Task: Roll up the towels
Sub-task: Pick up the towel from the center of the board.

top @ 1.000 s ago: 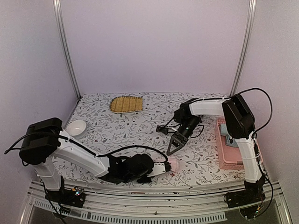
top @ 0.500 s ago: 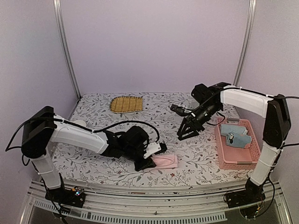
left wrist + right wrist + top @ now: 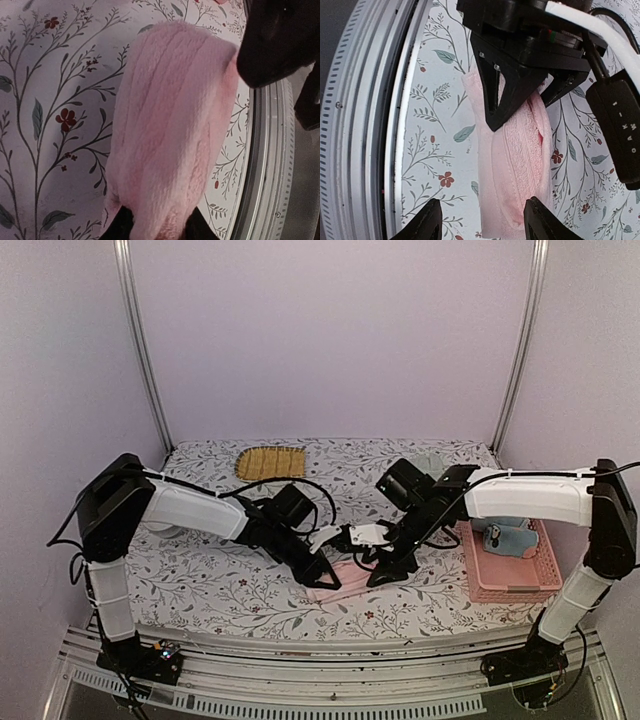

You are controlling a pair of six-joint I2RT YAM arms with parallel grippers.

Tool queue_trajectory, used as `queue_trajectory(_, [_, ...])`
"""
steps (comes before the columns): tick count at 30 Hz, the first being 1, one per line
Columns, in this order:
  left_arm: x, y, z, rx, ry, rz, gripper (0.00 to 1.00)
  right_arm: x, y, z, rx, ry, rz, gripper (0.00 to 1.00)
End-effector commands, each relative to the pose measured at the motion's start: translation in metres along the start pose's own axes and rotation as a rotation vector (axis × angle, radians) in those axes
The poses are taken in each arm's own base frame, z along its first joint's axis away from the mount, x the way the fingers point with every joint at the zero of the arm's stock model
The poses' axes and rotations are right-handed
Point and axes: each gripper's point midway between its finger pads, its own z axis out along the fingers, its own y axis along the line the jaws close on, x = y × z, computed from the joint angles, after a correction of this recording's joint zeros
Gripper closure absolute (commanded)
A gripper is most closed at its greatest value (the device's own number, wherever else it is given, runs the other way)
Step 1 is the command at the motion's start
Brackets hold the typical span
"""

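Observation:
A pink towel (image 3: 345, 575) lies rolled into a thick tube on the flowered table (image 3: 230, 590), near the middle front. My left gripper (image 3: 325, 575) is shut on its left end; in the left wrist view the roll (image 3: 170, 125) runs out from between the black fingers (image 3: 117, 227). My right gripper (image 3: 383, 565) stands open at the other end, and its two fingertips (image 3: 427, 222) straddle the roll (image 3: 515, 160) without touching it. A light blue towel (image 3: 508, 539) lies in the pink basket (image 3: 510, 585).
The pink basket stands at the right edge of the table. A yellow-brown woven mat (image 3: 270, 462) lies at the back. The table's metal front rail (image 3: 385, 125) runs close beside the roll. Cables hang from both wrists over the middle.
My left gripper has moved the pink towel only a little. My right arm has swung in from the right to the roll's free end.

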Motion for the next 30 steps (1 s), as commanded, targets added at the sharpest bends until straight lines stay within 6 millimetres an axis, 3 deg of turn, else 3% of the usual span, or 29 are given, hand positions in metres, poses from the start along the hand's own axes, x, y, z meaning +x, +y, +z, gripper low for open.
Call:
queue_trajectory(1, [0.026, 0.003, 0.008, 0.091, 0.080, -0.127, 0.82, -0.006, -0.027, 0.004, 0.191, 0.032, -0.113, 0.41])
queue_trajectory(10, [0.039, 0.015, 0.019, 0.107, 0.119, -0.171, 0.82, -0.005, -0.032, 0.032, 0.250, 0.087, -0.222, 0.39])
queue_trajectory(20, [0.042, 0.035, 0.019, 0.118, 0.111, -0.238, 0.82, 0.018, -0.017, 0.070, 0.127, 0.125, -0.241, 0.39])
queue_trajectory(30, [0.051, 0.061, 0.020, 0.082, 0.120, -0.330, 0.81, 0.043, -0.009, 0.103, 0.175, 0.207, -0.308, 0.41])
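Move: My left hand already grips the rolled pink towel; the towel's middle lies about 4 cm to that hand's right, 1 cm ahead and 1 cm below. From my open right hand the same middle is roughly 5 cm to the left, 2 cm ahead and 8 cm down. The laundry basket sits some 29 cm to my right hand's right and 8 cm ahead, with the green cloth about 36 cm ahead and 16 cm right of that hand. I slip my right hand forward and left over the free right end of the towel, then sink it about 7 cm in all, the open fingers coming down on either side of the roll and their tips swinging some 20 degrees forward. My left hand keeps its pinch, easing a centimetre or two forward and slightly down as its fingertips tilt back towards my base. ##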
